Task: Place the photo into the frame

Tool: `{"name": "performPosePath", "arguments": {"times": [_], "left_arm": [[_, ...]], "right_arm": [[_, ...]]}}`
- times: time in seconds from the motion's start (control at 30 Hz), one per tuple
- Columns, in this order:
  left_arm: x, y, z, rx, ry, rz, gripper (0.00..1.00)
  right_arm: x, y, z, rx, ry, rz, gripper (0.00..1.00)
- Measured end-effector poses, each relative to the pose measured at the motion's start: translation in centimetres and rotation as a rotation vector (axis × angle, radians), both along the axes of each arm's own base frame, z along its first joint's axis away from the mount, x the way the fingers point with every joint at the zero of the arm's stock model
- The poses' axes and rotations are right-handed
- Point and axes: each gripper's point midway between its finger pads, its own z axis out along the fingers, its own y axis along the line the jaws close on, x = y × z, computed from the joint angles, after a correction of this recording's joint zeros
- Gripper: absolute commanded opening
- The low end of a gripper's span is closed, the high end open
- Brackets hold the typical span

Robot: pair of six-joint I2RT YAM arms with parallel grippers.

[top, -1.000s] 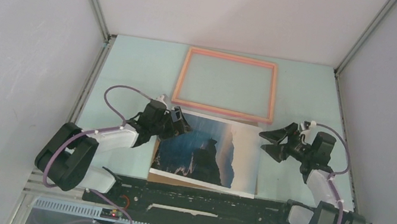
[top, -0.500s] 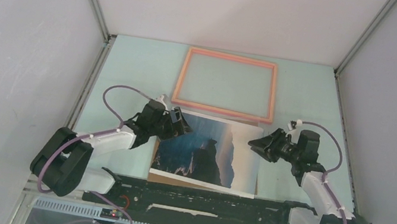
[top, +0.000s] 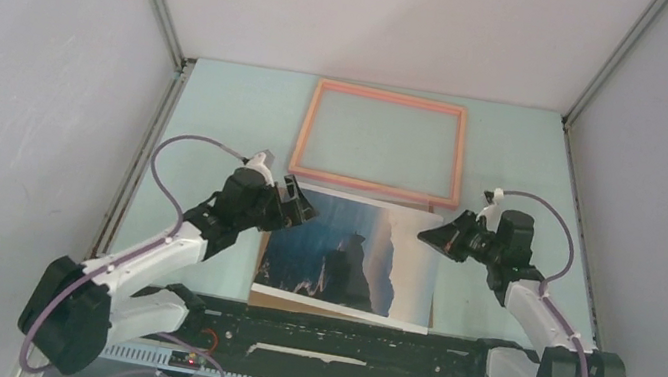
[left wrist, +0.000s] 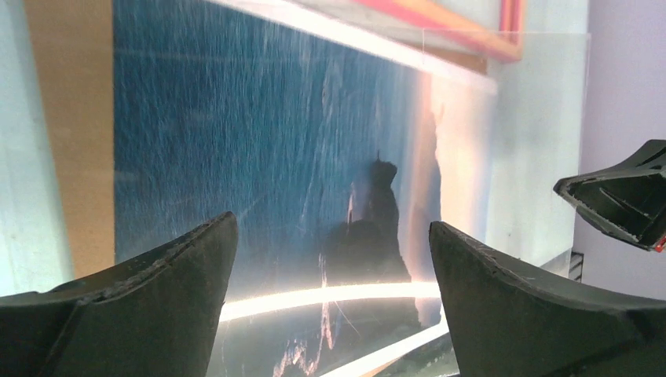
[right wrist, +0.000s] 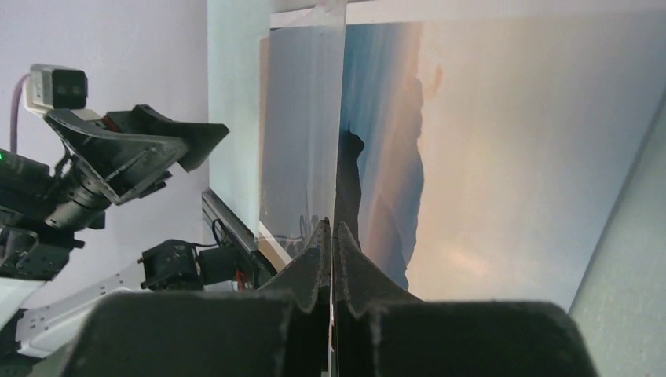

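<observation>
The photo (top: 340,250), a dark rock against blue sky and pale mist, lies face up on a brown backing board (top: 259,256) in front of the arms. The frame (top: 383,143), with its thin salmon border, lies flat just behind it. My left gripper (top: 299,205) hovers open over the photo's left part (left wrist: 314,157), nothing between its fingers (left wrist: 181,267). My right gripper (top: 428,236) is shut at the photo's right edge. In the right wrist view the gripper (right wrist: 331,229) pinches a thin clear sheet (right wrist: 302,133) that rises edge-on over the photo (right wrist: 487,157).
Grey walls close the table in on the left, right and back. A black rail (top: 327,334) runs along the near edge between the arm bases. The clear sheet's corner (left wrist: 577,47) reaches past the photo towards the frame (left wrist: 471,23).
My right gripper has gone from open to shut and moved left onto the photo's right edge. The left arm has risen a little; its gripper stays open over the photo.
</observation>
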Motion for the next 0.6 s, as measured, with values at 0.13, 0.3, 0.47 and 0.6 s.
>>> {"name": "performPosePath", "arguments": {"times": [0.13, 0.3, 0.47, 0.6], "left_arm": [[0.6, 1.2, 2.2, 0.01, -0.083, 0.053, 1.0], [2.2, 4.9, 2.8, 0.031, -0.103, 0.196, 1.0], [3.3, 6.1, 2.3, 0.024, -0.088, 0.243, 1.0], [3.5, 5.3, 0.9, 0.013, -0.038, 0.218, 1.0]], "right_arm": [[0.7, -0.2, 1.4, -0.013, -0.086, 0.031, 0.0], [1.6, -1.6, 3.3, 0.021, -0.141, 0.018, 0.0], [3.3, -2.3, 6.6, 0.028, -0.227, 0.028, 0.0], [5.3, -3.5, 7.6, 0.029, -0.264, -0.002, 0.0]]}}
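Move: The clear sheet's left edge lies about 8 cm left of the open left hand, roughly level with it in reach and some 6 cm lower. From that hand, the photo's middle is about 12 cm right and 9 cm back, the frame's middle 19 cm ahead and 16 cm right. The right hand grips the sheet's right edge; the frame's middle is about 23 cm ahead of it and 12 cm left, 9 cm below. The right hand keeps its pinch on the clear sheet's right edge and lifts it some 8 cm while carrying it about 5 cm forward and a little right, its fingers tipping up about 15 degrees. Meanwhile the left hand, fingers still wide open, rises slightly and swings about 6 cm left and 3 cm forward towards the sheet's left edge, turning roughly 15 degrees counter-clockwise, then starts down by about 2 cm. ##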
